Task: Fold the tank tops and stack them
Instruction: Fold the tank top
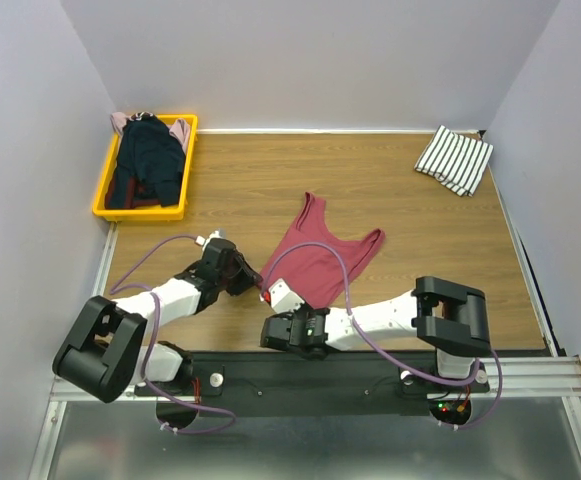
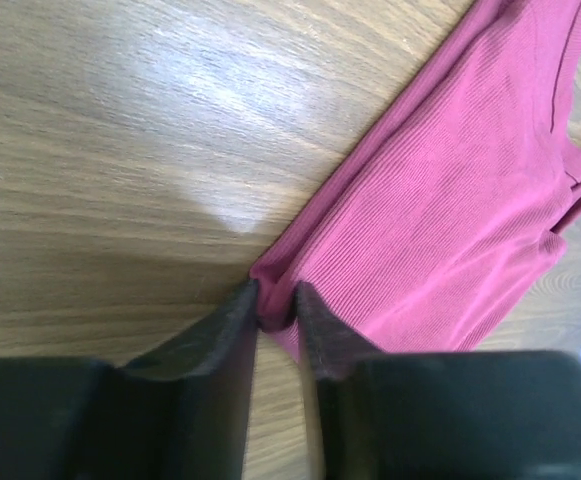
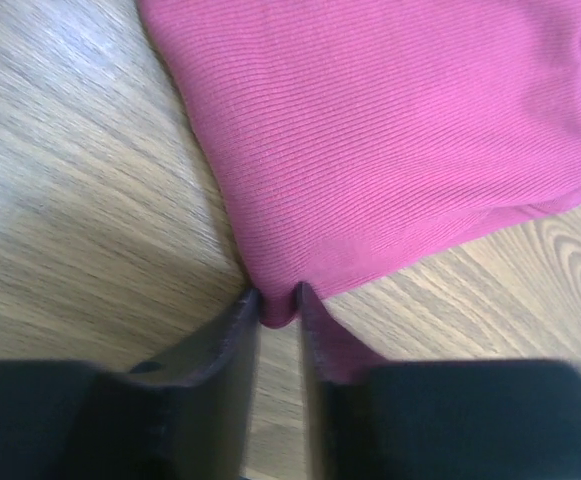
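Observation:
A dark red tank top lies flat mid-table, straps toward the back. My left gripper is at its near-left hem corner. In the left wrist view the jaws pinch a bunched bit of that red cloth. My right gripper sits just beside it at the near hem. In the right wrist view its jaws are closed on a hem corner of the red cloth. A striped tank top lies folded at the back right. A navy top and a pale pink one fill the bin.
The yellow bin stands at the back left against the wall. Grey walls close the table on the left, back and right. Both arms' bases and a metal rail run along the near edge. Bare wood lies between bin and striped top.

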`<state>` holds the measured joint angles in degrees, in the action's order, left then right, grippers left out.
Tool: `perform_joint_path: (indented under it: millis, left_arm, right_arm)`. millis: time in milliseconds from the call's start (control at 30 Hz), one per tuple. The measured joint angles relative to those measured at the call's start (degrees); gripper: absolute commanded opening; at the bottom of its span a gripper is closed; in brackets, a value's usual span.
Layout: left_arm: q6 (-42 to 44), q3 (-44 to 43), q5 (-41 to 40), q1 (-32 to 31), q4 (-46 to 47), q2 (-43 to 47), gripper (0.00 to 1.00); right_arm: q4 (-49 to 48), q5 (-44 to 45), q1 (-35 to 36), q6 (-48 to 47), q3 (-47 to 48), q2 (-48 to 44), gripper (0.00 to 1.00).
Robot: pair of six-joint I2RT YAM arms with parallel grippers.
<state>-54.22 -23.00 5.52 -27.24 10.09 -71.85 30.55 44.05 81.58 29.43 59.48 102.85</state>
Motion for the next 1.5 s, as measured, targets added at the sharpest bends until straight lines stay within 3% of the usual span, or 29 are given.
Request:
perform_joint_path:
  millis: [133,233,600,900,1133,1300,1500]
  left_arm:
    - [0.04,-0.02,-0.09,0.0,0.44,-1.05,0.17]
    - [0.17,-0.48,-0.15,0.11,0.55,-1.66,0.0]
    - [2.73,-2.99,-0.98,6.43,-1.9,-0.07,0.0]
    - [7.65,-6.51,-1.03,19.02,-10.47,6.32,0.0]
    - [10.97,-16.48,-0.61,23.15,-17.97,9.33,0.0]
    - [11.61,-22.03,2.38,22.93,-18.12,9.05,0.0]
    - [11.43,-25.2,3.39,17.53,-17.46,3.82,0.0]
  right_arm:
    - [0.17,-0.31,0.0,-0.74,0.0,0.42,0.12]
    - [0.33,-0.42,0.0,-1.44,0.02,0.5,0.08]
    - [0.76,-9.81,-0.02,-5.07,8.48,1.11,0.01]
    - [-1.16,-25.18,-0.13,-5.46,28.94,11.85,0.0]
    - [-1.49,-31.04,-0.52,-5.11,40.52,13.86,0.01]
    - [-2.36,-32.89,-2.82,-3.54,41.16,12.22,0.01]
    - [-5.4,-35.04,-5.99,0.17,31.34,4.79,0.0]
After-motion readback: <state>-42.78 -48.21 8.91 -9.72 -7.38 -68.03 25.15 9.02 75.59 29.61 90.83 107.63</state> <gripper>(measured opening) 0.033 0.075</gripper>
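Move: Both hands are already down at the red tank top's near end, fingers half shut around its corners. The left hand has the near-left corner at its tips; the near-right corner is about 13 cm to its right and 10 cm back. From it, the left strap end lies some 24 cm ahead and 12 cm right, the right strap end 12 cm ahead and 29 cm right. The right hand has the near-right corner at its tips. Both hands finish closing and pinch their corners of the near end, then lift the cloth while carrying it left, the right hand sweeping about 23 cm left with a small draw back at first, the left hand going about 12 cm left and 10 cm forward. They rise some 13 to 15 cm, mostly late, and swing a few centimetres back right at the end with the grip kept, the right wrist rolling its left side up by some 35 degrees and tipping down, the left hand's fingers tilting up about 15 degrees. ##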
